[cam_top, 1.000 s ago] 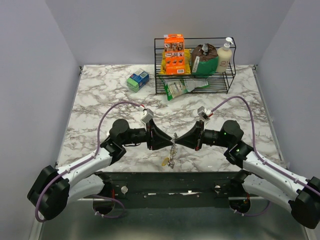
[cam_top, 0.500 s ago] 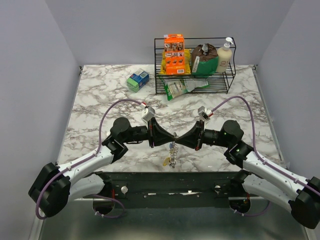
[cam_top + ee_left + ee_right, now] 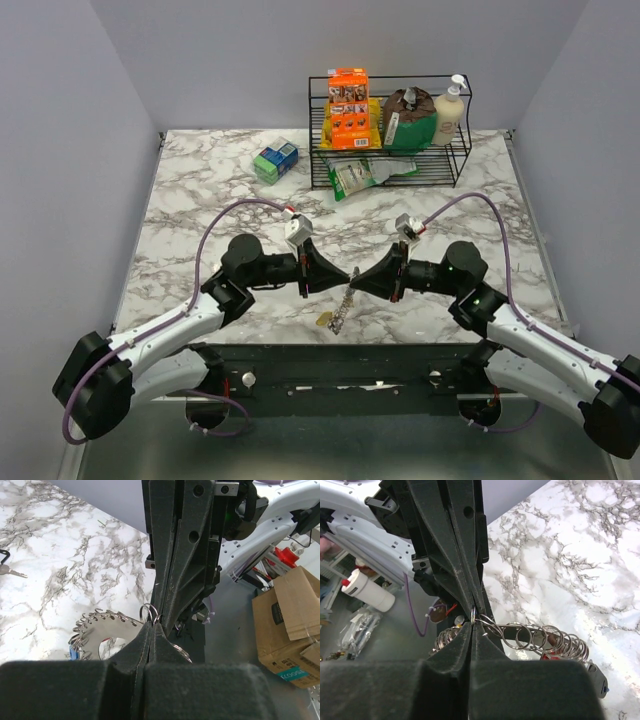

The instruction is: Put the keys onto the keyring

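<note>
My two grippers meet tip to tip above the table's near edge. In the left wrist view my left gripper [image 3: 152, 624] is shut on a small ring of the keyring [image 3: 102, 620]. My right gripper [image 3: 472, 624] faces it, jaws pressed together on the thin wire of the same keyring [image 3: 540, 636]. In the top view the keyring [image 3: 342, 303] hangs slanting down and to the left from the two tips, left gripper [image 3: 344, 277] and right gripper [image 3: 358, 278]. The keys hang on it: a yellow-headed one [image 3: 325, 320] at the bottom and a red head [image 3: 551, 655] among the small rings.
A loose black-headed key [image 3: 6, 570] lies on the marble to the left. At the back stand a black wire rack [image 3: 390, 165] holding boxes, bags and a bottle, and a green-blue box [image 3: 275, 160]. Cardboard boxes [image 3: 290, 620] sit off the table.
My left gripper has closed on the keyring. The hanging bundle has swung from straight down to a slant with its bottom end to the left.
</note>
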You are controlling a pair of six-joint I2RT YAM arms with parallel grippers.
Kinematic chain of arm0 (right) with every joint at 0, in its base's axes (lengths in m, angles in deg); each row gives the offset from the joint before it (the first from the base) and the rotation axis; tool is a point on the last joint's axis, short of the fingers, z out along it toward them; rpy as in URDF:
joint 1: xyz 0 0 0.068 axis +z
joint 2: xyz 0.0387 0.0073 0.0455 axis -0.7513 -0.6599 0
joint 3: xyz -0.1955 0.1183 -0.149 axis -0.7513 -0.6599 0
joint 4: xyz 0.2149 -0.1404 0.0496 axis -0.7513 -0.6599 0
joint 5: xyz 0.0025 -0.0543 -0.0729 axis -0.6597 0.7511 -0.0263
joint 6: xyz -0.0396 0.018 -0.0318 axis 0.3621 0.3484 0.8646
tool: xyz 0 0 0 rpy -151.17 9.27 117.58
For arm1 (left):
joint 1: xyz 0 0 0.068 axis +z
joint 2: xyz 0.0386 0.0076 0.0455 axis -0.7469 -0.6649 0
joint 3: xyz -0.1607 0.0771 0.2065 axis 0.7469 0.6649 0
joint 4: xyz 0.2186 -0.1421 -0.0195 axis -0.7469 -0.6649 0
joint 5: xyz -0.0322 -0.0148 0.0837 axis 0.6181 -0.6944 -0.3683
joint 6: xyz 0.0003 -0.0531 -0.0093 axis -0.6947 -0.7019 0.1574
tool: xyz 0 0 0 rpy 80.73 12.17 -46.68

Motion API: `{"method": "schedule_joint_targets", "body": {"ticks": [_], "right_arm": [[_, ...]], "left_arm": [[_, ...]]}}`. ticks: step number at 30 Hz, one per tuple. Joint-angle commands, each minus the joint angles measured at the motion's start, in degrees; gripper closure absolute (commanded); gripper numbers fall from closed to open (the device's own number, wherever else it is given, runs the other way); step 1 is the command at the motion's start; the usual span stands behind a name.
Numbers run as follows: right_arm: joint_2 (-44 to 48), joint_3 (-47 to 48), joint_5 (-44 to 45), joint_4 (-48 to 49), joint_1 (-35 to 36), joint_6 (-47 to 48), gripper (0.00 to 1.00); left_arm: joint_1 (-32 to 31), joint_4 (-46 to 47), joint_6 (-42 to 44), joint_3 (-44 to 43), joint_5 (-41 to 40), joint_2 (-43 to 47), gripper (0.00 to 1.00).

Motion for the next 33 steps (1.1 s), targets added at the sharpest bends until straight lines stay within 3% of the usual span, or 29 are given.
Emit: {"method": "schedule_joint_targets", "body": {"ticks": [1, 8, 9, 12, 15, 24, 33], "right_arm": [[2.23, 1.01, 1.96, 0.86, 0.35, 1.59, 0.84], [4.69, 0.57, 3.45, -0.64, 0.26, 2.91, 0.43], [5.22, 0.48, 3.54, -0.99, 0.35, 3.17, 0.32], [6.01, 0.65, 5.21, -2.74, 0.26, 4.14, 0.13], [6.71, 0.74, 6.35, -4.41, 0.35, 5.19, 0.03], [7.24, 0.57, 7.14, -5.65, 0.26, 6.34, 0.0], [6.19, 0.39, 6.62, -6.52, 0.26, 7.83, 0.0]], "left_arm": [[-0.93, -10.08, 6.26, -2.93, -3.58, 3.99, 1.0], [-2.69, -21.07, 13.29, -5.74, -9.47, 6.9, 1.0], [-2.95, -21.86, 13.83, -5.74, -10.35, 6.99, 1.0], [-4.0, -21.96, 15.06, -4.96, -12.46, 7.43, 1.0], [-5.5, -23.44, 17.69, -4.87, -15.8, 7.61, 1.0], [-11.12, -27.85, 27.45, -5.57, -23.53, 7.69, 1.0], [-17.01, -23.89, 38.69, -1.18, -22.31, 12.08, 1.0]]}}
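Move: Both fingertips meet at the keyring's upper rim, each pinching a small wire loop, so from either hand the keyring's middle lies about 4 cm back, 1 cm left and 5 cm below. Its yellow tag dangles roughly 6 cm back, 6 cm left and 9 cm below. A loose key with a black tag lies on the table about 18 cm ahead and 17 cm right of the left hand. Right fingers open wide, releasing the keyring, while the left keeps its pinch and lowers some 5 cm, tilting. ##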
